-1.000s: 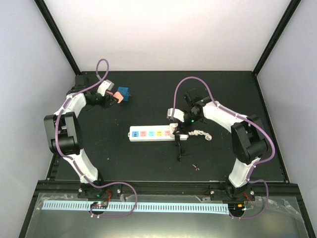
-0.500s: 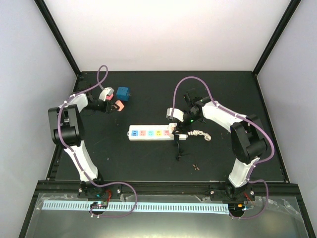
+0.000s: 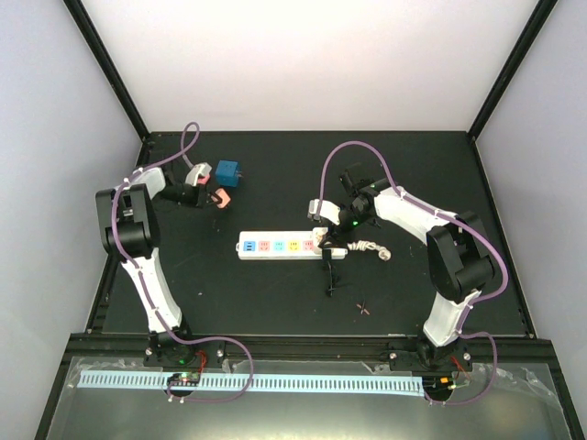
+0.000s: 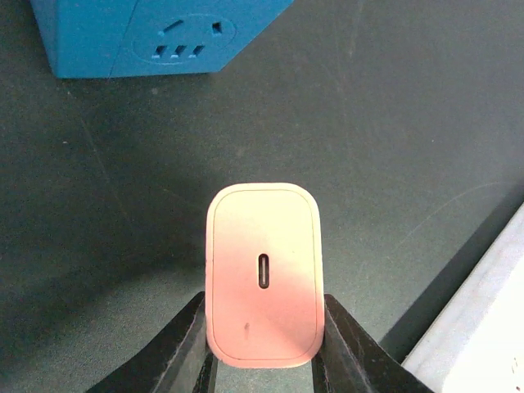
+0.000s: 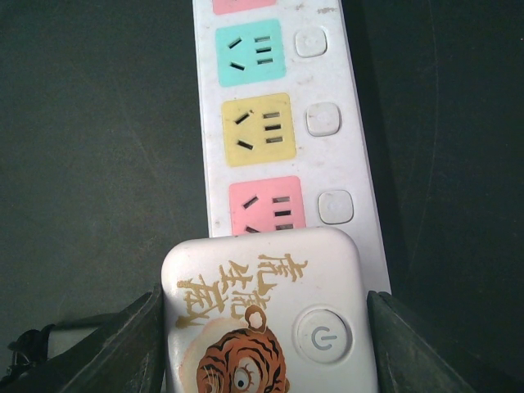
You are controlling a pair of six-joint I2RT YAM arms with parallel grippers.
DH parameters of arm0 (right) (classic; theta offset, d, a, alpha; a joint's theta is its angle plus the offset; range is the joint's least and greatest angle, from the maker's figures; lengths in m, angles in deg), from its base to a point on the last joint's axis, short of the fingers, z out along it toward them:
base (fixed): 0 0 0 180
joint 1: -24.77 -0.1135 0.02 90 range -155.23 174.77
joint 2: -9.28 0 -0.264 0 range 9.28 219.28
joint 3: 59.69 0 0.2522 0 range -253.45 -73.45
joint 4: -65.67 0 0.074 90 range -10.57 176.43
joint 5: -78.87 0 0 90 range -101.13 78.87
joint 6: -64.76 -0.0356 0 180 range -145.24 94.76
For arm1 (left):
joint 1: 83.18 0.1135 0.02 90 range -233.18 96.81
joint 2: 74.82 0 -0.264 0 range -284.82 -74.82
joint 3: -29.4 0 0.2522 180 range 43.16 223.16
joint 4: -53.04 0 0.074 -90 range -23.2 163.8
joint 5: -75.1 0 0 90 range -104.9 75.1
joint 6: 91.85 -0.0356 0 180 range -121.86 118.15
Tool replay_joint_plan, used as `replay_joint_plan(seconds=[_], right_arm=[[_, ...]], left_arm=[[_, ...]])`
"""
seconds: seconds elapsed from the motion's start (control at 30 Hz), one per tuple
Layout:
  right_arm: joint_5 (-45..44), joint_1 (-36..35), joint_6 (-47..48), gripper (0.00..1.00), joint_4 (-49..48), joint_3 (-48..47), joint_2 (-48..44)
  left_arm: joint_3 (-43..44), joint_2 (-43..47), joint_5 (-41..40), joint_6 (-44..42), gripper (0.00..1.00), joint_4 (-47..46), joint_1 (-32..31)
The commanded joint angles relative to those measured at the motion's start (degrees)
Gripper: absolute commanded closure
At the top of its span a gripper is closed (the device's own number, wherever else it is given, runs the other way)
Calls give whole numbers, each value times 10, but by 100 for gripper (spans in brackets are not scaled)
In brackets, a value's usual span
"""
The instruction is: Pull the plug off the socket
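Note:
The socket (image 3: 275, 247) is a long white strip with coloured outlets lying mid-table, and its green, yellow and pink outlets show in the right wrist view (image 5: 348, 82). A pink plug (image 4: 264, 274) with a slot in its face sits between the fingers of my left gripper (image 4: 264, 304), which is shut on it. In the top view the pink plug (image 3: 218, 198) is at the far left, well away from the strip. My right gripper (image 5: 264, 295) is closed on a white block with a tiger picture (image 5: 270, 311) at the strip's right end.
A blue cube adapter (image 3: 228, 172) stands just beyond the pink plug and also shows in the left wrist view (image 4: 147, 37). A bundled white cord (image 3: 371, 247) lies right of the strip. A black cable (image 3: 330, 275) and a small dark scrap (image 3: 364, 307) lie nearer.
My left arm has lowered the pink plug toward the table. The right arm and the strip have not moved.

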Motion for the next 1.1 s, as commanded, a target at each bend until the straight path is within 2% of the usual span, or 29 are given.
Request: replay_joint_plan(seconds=[0.0, 0.23, 0.57, 0.73, 1.07], right_arm=[[-35, -6, -12, 67, -14, 4, 28], [-40, -7, -22, 70, -20, 4, 29], [-53, -6, -47, 77, -19, 10, 22], [-78, -3, -85, 79, -39, 24, 14], [-151, 2, -210, 81, -104, 52, -4]], left_arm=[[23, -7, -11, 22, 72, 7, 4], [30, -13, -39, 36, 51, 2, 4], [-4, 26, -87, 54, 34, -45, 4], [-46, 84, -87, 63, 29, -94, 3], [-109, 178, -83, 61, 28, -157, -43]])
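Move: The salmon plug is in the left fingers, barely above the table or on it. From that hand the blue plug stands about 6 cm ahead and 3 cm right, the pink plug 5 cm ahead and 3 cm left, the power strip's middle some 11 cm back and 19 cm right. The right hand grips the tiger plug, still in the strip, whose middle lies about 8 cm left and 1 cm back; the black cord trails 8 cm back and 1 cm right. The salmon plug is let go on the table: the left fingers open wide as that hand eases some 2 cm left and 1 cm down, then rises off about 6 cm, its fingertips swinging back slightly right. The tiger plug stays in the right hand's grip, which in the later part pushes 2 cm forward, twisting clockwise about 10 degrees and swinging the strip along. ##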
